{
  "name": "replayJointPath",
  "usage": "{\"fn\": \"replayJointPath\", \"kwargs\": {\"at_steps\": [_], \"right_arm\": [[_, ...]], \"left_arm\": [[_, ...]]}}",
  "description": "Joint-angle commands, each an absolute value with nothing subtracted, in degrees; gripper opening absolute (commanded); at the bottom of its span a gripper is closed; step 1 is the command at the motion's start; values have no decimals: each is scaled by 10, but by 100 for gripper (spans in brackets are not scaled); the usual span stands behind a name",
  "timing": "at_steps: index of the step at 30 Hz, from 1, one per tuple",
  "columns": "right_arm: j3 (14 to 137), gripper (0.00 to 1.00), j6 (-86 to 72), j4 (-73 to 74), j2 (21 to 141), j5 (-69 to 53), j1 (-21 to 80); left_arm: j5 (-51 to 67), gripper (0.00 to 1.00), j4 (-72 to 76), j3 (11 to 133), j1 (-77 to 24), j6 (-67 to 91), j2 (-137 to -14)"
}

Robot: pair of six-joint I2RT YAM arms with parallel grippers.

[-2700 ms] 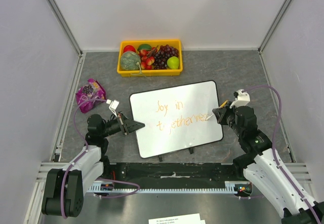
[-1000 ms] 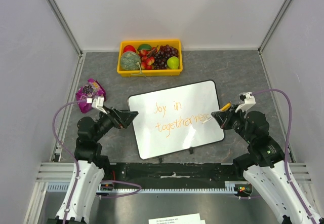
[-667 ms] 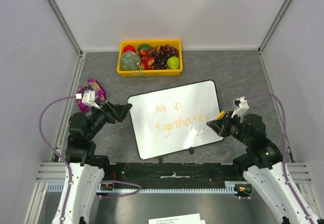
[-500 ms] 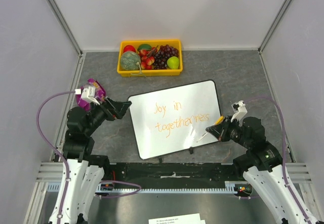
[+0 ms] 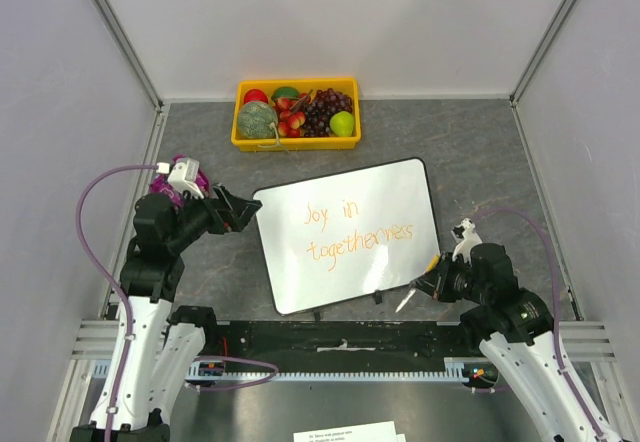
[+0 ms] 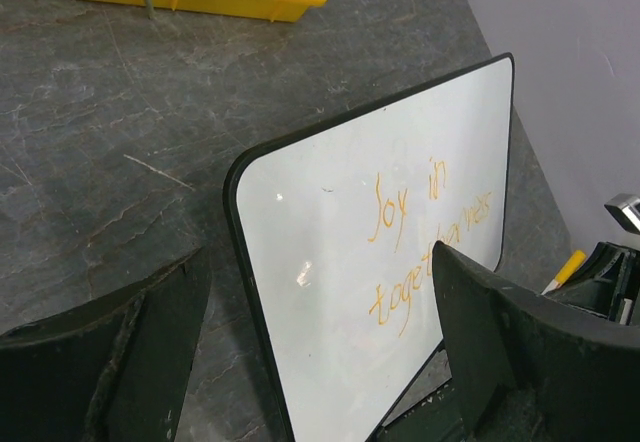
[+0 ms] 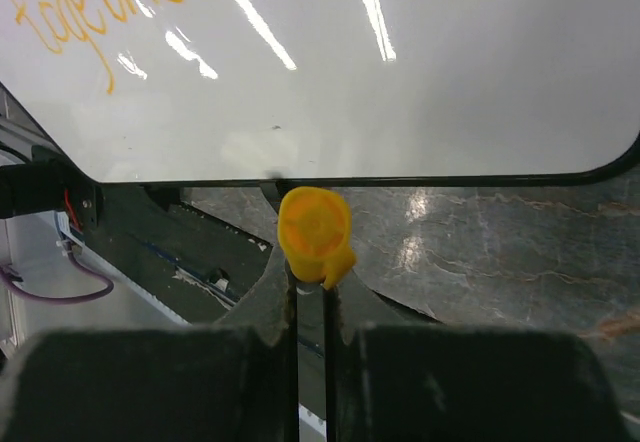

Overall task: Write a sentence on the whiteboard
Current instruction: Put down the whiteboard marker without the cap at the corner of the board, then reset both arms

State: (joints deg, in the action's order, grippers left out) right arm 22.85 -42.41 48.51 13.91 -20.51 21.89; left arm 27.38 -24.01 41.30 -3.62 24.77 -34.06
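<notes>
The whiteboard [image 5: 300,272] lies flat mid-table, and the orange sentence [image 5: 357,232] "Joy in togetherness" runs across it in two lines. My left gripper [image 5: 240,212] hovers open just off the board's left edge, with nothing between its fingers [image 6: 150,352]. The left wrist view looks down on the whiteboard [image 6: 320,292] and the sentence [image 6: 425,232]. My right gripper [image 5: 437,284] is shut on an orange-capped marker [image 5: 432,262] beyond the board's near right corner, tip off the surface. The right wrist view shows the marker [image 7: 314,227] clamped in the right gripper [image 7: 310,292], below the whiteboard [image 7: 420,92].
A yellow tray [image 5: 296,143] of fruit stands at the back. A purple snack bag [image 5: 183,170] lies at the left, partly behind my left arm. A black rail [image 5: 340,337] runs along the near edge. Grey walls close in both sides.
My right gripper has drawn the marker off the board's right side, back toward the near right corner. My left gripper has backed away from the board's left edge and risen.
</notes>
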Motion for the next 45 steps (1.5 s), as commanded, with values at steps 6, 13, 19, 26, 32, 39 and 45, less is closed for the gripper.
{"fn": "replayJointPath", "kwargs": {"at_steps": [6, 13, 19, 26, 32, 39, 45], "right_arm": [[246, 25, -439, 512, 146, -107, 219], [272, 72, -438, 497, 178, -47, 219], [297, 98, -434, 466, 179, -26, 219], [301, 98, -433, 413, 228, 22, 219], [302, 98, -441, 360, 264, 64, 219], [370, 98, -327, 297, 289, 234, 219], [390, 98, -215, 214, 337, 335, 219]], "left_arm": [[293, 95, -250, 421, -35, 209, -327], [301, 95, -250, 417, -36, 214, -330], [298, 97, -247, 417, -36, 226, -335], [269, 98, -265, 424, -36, 236, -359], [214, 99, -290, 439, -36, 230, -360], [171, 99, -295, 441, -36, 237, -373], [115, 99, -289, 442, -35, 259, -394]]}}
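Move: The right hand still grips the uncapped marker. Its spot is the bare table just off the whiteboard's near right corner, about 3 cm back, 2 cm to the right and 7 cm down. From this hand the board's middle lies some 14 cm ahead and 15 cm left, and the black clip on its near edge 8 cm left and 1 cm back, both also about 7 cm below. From the left hand that spot is roughly 11 cm back, 33 cm right and 22 cm down. Ease the right gripper about 3 cm right and 2 cm down, opening it wide on the way to let go of the marker. Then pull clear, climbing and reaching forward about 11 cm each and 6 cm right, along the board's right edge, tilting the fingers up and swinging them clockwise. Late on, let the open left hand sink 4 cm and drift left. ##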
